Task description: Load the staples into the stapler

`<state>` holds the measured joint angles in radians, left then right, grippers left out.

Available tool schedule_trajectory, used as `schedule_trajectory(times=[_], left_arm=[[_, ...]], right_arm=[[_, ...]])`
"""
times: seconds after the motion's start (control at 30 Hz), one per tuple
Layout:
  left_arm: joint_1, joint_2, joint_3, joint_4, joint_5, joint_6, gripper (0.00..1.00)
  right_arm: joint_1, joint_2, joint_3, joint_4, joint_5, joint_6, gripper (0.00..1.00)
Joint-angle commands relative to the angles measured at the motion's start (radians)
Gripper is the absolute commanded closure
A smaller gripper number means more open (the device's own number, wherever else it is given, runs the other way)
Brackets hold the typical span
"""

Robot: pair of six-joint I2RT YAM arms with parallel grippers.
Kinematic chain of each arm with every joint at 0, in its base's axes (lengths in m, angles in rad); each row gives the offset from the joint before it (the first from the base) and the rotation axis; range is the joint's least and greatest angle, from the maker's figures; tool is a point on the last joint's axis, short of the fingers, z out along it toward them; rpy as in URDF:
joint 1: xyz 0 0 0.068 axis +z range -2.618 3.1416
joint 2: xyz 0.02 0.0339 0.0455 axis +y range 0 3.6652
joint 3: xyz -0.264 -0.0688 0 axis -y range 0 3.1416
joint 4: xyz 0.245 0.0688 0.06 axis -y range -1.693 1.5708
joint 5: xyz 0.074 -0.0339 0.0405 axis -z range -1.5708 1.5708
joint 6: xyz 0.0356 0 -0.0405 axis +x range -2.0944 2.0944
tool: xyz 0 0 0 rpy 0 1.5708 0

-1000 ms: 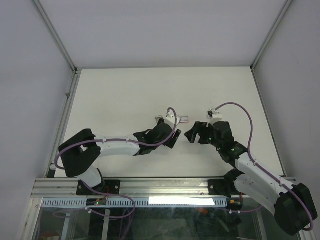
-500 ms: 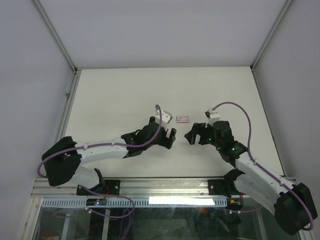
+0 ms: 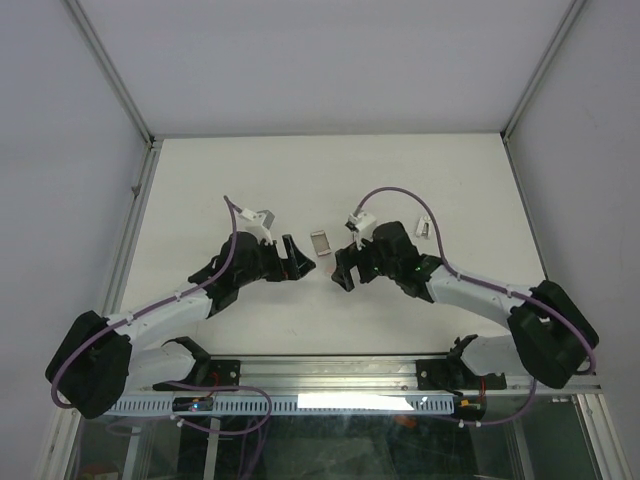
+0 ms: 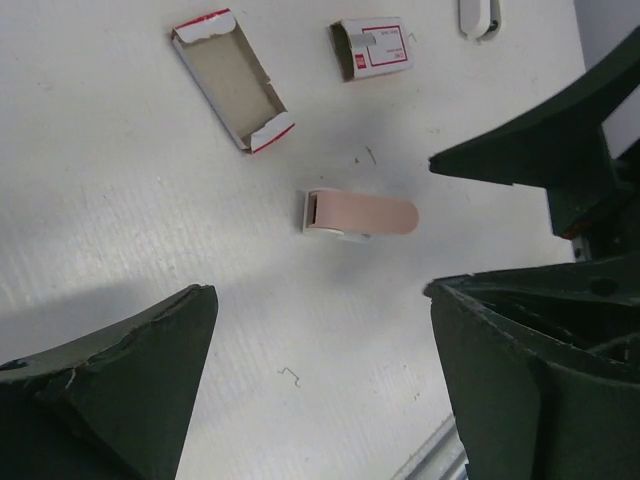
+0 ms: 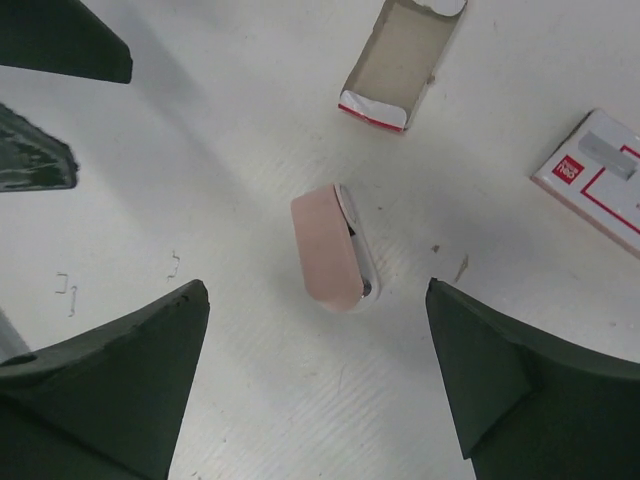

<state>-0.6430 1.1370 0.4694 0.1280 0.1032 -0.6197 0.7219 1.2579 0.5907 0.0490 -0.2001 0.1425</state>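
The stapler point(image 3: 322, 243), closed with its pale pink half on top of the white half, lies on the table between my two grippers and touches neither. My left gripper point(image 3: 295, 258) is just to its left, and the wrist view shows it point(image 4: 320, 385) open and empty, with the stapler point(image 4: 358, 214) ahead of the fingertips. My right gripper point(image 3: 342, 270) is just to the stapler's right, also open point(image 5: 315, 395) and empty, with the stapler point(image 5: 335, 248) just beyond its tips. The red-and-white box of staples point(image 4: 372, 47) point(image 5: 600, 180) lies farther back; the right arm hides it in the top view.
An empty opened box sleeve point(image 4: 230, 78) point(image 5: 397, 65) lies near the staple box. Past the right arm rests a small white oblong piece point(image 3: 425, 229). Loose single staples point(image 4: 290, 375) point(image 5: 68, 292) are scattered on the white table. Metal rails edge the table.
My left gripper has opened wider and drawn back to the left. The right arm has swung left toward the middle, covering the staple box in the top view. The stapler now lies free between them.
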Motion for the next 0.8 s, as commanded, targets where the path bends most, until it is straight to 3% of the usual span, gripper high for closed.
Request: schedule_trajectory(times=[0.0, 0.1, 0.3, 0.47, 0.77], left_arm=[[0.031, -0.05, -0.017, 0.092, 0.117, -0.111, 0.09], [0.041, -0.064, -0.049, 0.117, 0.119, -0.143, 0.09], [0.046, -0.099, -0.084, 0.157, 0.132, -0.187, 0.1], [0.049, -0.105, -0.092, 0.155, 0.127, -0.203, 0.1], [0.051, -0.106, -0.146, 0.255, 0.132, -0.3, 0.1]], right_arm=[[0.028, 0.107, 0.085, 0.066, 0.071, -0.118, 0.1], [0.043, 0.195, 0.134, 0.039, 0.074, -0.145, 0.2], [0.082, 0.282, 0.162, 0.041, 0.075, -0.171, 0.27], [0.102, 0.317, 0.163, 0.022, 0.074, -0.175, 0.43], [0.137, 0.239, 0.112, 0.045, 0.057, -0.158, 0.91]])
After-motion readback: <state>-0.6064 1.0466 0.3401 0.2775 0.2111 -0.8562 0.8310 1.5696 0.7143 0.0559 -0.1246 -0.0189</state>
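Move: The pink-topped stapler lies between the hands, roughly 4 cm to the right hand's left, 1 cm ahead of it and 7 cm below. Some 5 cm farther out than the stapler and 2 cm to its left is the empty staple tray; the white staple box is about 6 cm farther out and 6 cm to the stapler's right. From the left hand the stapler is about 6 cm to the right, roughly level ahead, and 8 cm below. The right hand drops about 6 cm onto the stapler while shifting some 3 cm left, edging forward at first and then easing back as much; its fingertips tip about 15 degrees further down with a slight counter-clockwise turn, and its wide-open fingers close and pinch the stapler across its sides towards the rear of the pink top. The left hand, fingers still wide open and empty, draws back a couple of centimetres, rises about 1 cm and tilts some 15 degrees, keeping clear on the stapler's other side. ##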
